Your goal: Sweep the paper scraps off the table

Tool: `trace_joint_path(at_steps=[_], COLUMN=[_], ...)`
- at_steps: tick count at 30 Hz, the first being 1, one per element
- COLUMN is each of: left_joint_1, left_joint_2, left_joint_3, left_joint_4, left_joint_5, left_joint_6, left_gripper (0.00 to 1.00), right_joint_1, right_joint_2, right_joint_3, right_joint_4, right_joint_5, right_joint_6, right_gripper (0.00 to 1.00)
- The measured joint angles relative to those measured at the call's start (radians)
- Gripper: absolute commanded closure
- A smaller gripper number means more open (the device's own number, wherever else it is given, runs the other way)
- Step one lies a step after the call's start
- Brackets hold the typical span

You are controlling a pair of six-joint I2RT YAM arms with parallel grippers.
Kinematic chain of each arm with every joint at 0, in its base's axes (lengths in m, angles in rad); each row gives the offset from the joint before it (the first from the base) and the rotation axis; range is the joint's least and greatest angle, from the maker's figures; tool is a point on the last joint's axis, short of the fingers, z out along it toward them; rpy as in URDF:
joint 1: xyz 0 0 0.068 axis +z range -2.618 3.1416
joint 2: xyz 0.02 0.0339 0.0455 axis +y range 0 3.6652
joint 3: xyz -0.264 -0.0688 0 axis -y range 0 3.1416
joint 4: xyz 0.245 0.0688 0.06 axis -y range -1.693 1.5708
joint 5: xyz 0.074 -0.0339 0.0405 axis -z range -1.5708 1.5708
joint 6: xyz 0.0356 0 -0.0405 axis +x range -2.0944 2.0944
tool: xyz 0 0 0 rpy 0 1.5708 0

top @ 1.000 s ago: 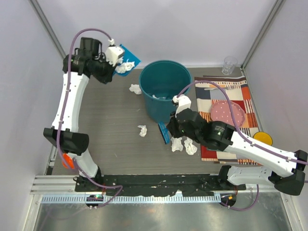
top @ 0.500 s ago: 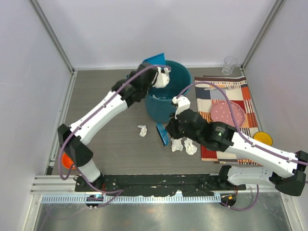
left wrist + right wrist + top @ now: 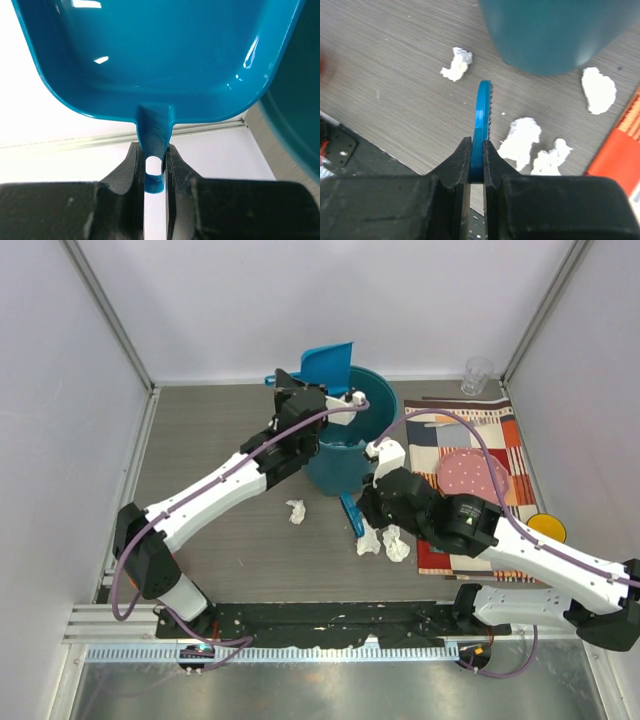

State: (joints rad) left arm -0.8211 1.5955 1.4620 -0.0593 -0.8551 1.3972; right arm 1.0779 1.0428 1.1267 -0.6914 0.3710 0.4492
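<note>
My left gripper (image 3: 308,385) (image 3: 155,150) is shut on the handle of a blue dustpan (image 3: 328,363) (image 3: 160,55), tipped up over the far rim of the teal bin (image 3: 340,465) (image 3: 555,30). The pan looks empty in the left wrist view. My right gripper (image 3: 366,502) (image 3: 476,145) is shut on a blue brush (image 3: 352,517) (image 3: 482,110), held just in front of the bin. Paper scraps lie on the table (image 3: 200,440): one (image 3: 296,511) (image 3: 456,65) left of the brush, two (image 3: 369,540) (image 3: 397,545) right of it, another (image 3: 598,90) beside the bin.
A striped placemat (image 3: 490,435) with a pink plate (image 3: 470,472) lies at the right, under my right arm. A clear glass (image 3: 478,375) stands at the far right corner and a yellow object (image 3: 547,527) sits by the right wall. Walls close in three sides.
My left arm swung the dustpan from the far left corner to above the bin and tipped it up; the scraps on it are gone from view. The right gripper with the brush shifted slightly right.
</note>
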Motion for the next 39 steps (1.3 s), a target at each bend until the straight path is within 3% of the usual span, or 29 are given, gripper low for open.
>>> trace_joint_path(at_steps=[2, 6, 8, 11, 17, 24, 31, 39], left_joint_1=[-0.001, 0.032, 0.09, 0.221, 0.44, 0.589, 0.607, 0.607], left_joint_2=[-0.011, -0.014, -0.025, -0.09, -0.24, -0.277, -0.301, -0.295], left_joint_3=[0.028, 0.194, 0.286, 0.305, 0.112, -0.185, -0.445, -0.568], left_joint_4=[-0.032, -0.252, -0.361, -0.486, -0.644, -0.759, -0.805, -0.835], left_joint_5=[-0.004, 0.054, 0.119, 0.211, 0.34, 0.564, 0.694, 0.876], left_joint_6=[-0.035, -0.255, -0.388, -0.546, -0.716, -0.798, -0.821, -0.804], left_gripper=[1.0, 1.0, 1.0, 1.0, 1.0, 1.0, 1.0, 1.0], right_joint_1=[0.0, -0.028, -0.082, -0.231, -0.53, -0.757, -0.805, -0.776], right_joint_2=[-0.002, -0.041, -0.084, -0.13, -0.074, 0.195, 0.411, 0.365], right_joint_3=[0.011, 0.018, 0.018, 0.018, -0.013, -0.068, -0.065, -0.1], right_joint_4=[-0.037, -0.094, -0.104, -0.098, -0.039, 0.17, 0.293, 0.266], right_joint_5=[0.031, 0.124, 0.159, 0.155, 0.071, -0.177, -0.414, -0.544], right_joint_6=[-0.026, -0.087, -0.112, -0.144, -0.25, -0.409, -0.452, -0.358], right_gripper=[0.99, 0.99, 0.99, 0.99, 0.99, 0.99, 0.99, 0.99])
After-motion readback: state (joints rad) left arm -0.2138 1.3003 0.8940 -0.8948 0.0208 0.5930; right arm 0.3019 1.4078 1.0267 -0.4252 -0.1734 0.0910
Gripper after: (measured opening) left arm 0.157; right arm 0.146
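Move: The right hand, with the brush, has the scrap beside the bin about 19 cm ahead, 6 cm to its right and 24 cm below. The bin stands 21 cm ahead and 4 cm left; two more scraps lie 7 cm ahead, 2 cm right and 6 cm ahead, 8 cm right. From the left hand, the lone scrap lies some 10 cm back, 1 cm right and 36 cm below; the bin is 2 cm back, 11 cm right. Swing the right brush some 17 cm right and just as far forward past the bin, lowering it about 12 cm beyond the bin-side scrap, then sweep that scrap left and slightly back. Meanwhile lift the left hand's already emptied dustpan clear of the bin, carry it left, then down and back, rolling it level and tipping the fingers downward to bring its lip near the lone scrap. ##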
